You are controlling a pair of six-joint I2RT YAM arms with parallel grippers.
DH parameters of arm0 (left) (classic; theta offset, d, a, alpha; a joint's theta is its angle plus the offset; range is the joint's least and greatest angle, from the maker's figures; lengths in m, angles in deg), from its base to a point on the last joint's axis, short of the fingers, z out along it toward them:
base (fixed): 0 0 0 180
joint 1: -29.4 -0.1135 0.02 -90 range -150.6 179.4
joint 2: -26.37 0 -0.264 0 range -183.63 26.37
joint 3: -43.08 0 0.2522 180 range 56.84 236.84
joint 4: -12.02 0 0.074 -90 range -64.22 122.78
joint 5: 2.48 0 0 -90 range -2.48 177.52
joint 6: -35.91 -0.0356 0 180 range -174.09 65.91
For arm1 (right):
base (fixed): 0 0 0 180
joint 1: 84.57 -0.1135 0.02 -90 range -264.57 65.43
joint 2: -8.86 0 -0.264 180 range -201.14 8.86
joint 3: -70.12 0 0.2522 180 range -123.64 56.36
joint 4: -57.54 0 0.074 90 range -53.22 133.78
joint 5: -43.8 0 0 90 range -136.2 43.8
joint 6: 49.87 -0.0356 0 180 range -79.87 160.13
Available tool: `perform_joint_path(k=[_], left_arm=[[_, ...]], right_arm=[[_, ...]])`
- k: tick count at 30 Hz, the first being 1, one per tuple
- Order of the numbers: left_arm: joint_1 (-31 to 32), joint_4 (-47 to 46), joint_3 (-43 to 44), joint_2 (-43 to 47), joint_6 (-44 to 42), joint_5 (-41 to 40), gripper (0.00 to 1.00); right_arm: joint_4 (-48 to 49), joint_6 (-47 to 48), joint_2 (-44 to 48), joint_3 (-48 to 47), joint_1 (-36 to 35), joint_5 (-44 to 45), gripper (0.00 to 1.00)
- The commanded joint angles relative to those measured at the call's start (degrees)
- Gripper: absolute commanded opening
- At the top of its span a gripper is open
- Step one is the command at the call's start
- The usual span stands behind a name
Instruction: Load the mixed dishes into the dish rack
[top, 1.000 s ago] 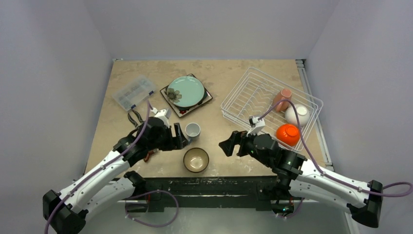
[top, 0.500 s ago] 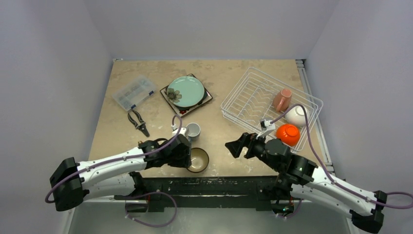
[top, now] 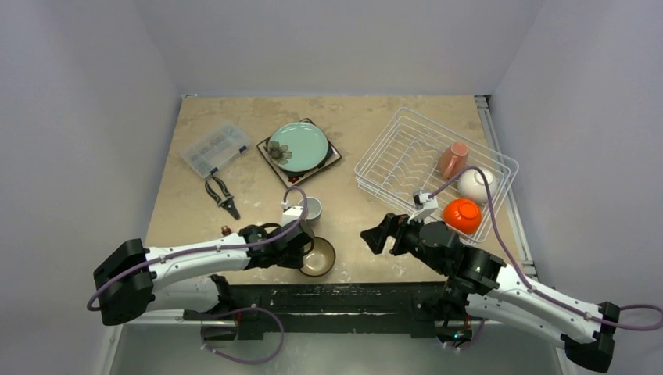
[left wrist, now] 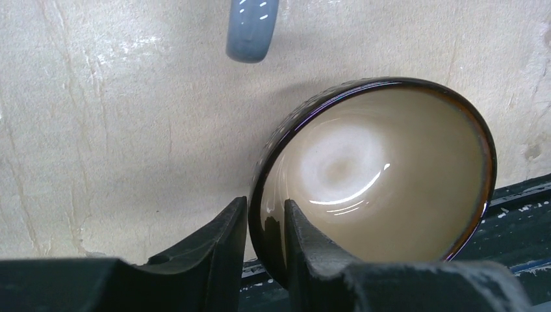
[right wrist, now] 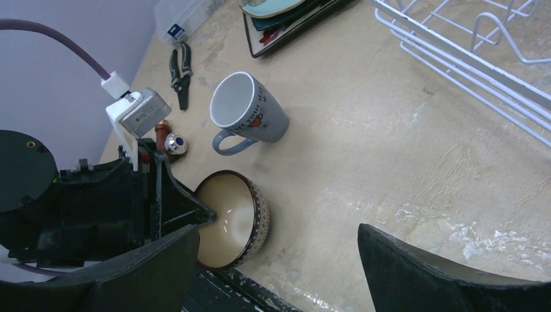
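The dark brown bowl [top: 315, 256] [left wrist: 377, 175] [right wrist: 234, 218] sits at the table's near edge. My left gripper [top: 304, 250] [left wrist: 266, 224] is closing on its left rim, one finger outside the wall and one inside. The pale blue mug [top: 311, 208] [right wrist: 250, 110] stands upright just behind the bowl. My right gripper [top: 374, 233] [right wrist: 278, 234] hovers open and empty to the bowl's right. The teal plate [top: 299, 146] lies on the square flower-patterned plate [top: 331, 161]. The dish rack [top: 406, 148] [right wrist: 455, 58] holds the pink mug [top: 453, 158], white bowl [top: 477, 184] and orange bowl [top: 462, 215].
A clear compartment box [top: 213, 146] lies at the back left, with black-handled pliers [top: 221, 194] [right wrist: 180, 71] in front of it. The dark table edge runs right under the bowl. Bare tabletop lies between the mug and the rack.
My left arm swung down from beside the mug to the bowl, and its jaws are closing onto the bowl's rim. The right arm shifted slightly and stayed open.
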Motion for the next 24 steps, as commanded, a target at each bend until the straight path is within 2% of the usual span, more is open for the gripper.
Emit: perform_joint_path(k=[1, 3, 5, 10, 14, 17, 20, 24], left_arm=[[0.2, -3.1, 1.9, -0.8, -1.4, -1.1, 0.24], [0.2, -2.9, 2.6, -0.8, -2.0, -1.0, 0.16], [0.1, -0.9, 4.4, 0.4, -2.8, -2.4, 0.00], [-0.2, 0.6, 13.2, 8.8, -13.8, -3.7, 0.00], [-2.6, 1.5, 25.0, 8.9, -24.9, 2.5, 0.00], [-6.7, 1.3, 32.2, 7.3, -30.6, 9.2, 0.00], [-13.5, -0.1, 37.1, 5.8, -33.6, 16.8, 0.00], [-17.6, -4.0, 37.0, 5.4, -37.1, 17.5, 0.00]], right_arm=[[2.0, -0.8, -1.1, 0.2, -0.1, 1.0, 0.93], [2.0, -0.9, -1.4, 0.1, -0.2, 0.8, 0.93], [1.5, -1.0, -1.5, -0.1, -0.2, 0.8, 0.93], [-1.5, -1.1, -1.4, -2.6, -0.1, 1.1, 0.93], [-4.0, -0.9, -1.0, -5.2, -0.1, 2.0, 0.93], [-5.3, -0.6, -0.9, -6.9, -0.2, 2.9, 0.93], [-6.7, -1.3, -0.9, -7.3, -0.2, 3.4, 0.93], [-7.0, -2.9, -1.4, -6.7, -0.2, 3.4, 0.93]])
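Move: The bowl stands close against the left hand, whose open fingers straddle its left rim; its middle is about 6 cm to the right, level with the hand and roughly 2 cm lower. The blue-grey mug is some 12 cm ahead and 3 cm to the right; the pipe fitting lies about 6 cm ahead and 17 cm to the left. From the idle right hand the bowl is roughly 16 cm left, 3 cm back and 14 cm down. The bowl's left rim is pinched between the left fingertips as they shut, one inside and one outside the wall; the left hand then carries the bowl steeply up by about 27 cm, also forward towards the mug side and slightly right. As it rises, the wrist tips the fingers forward by some 30 degrees and turns clockwise, keeping hold of the rim. ##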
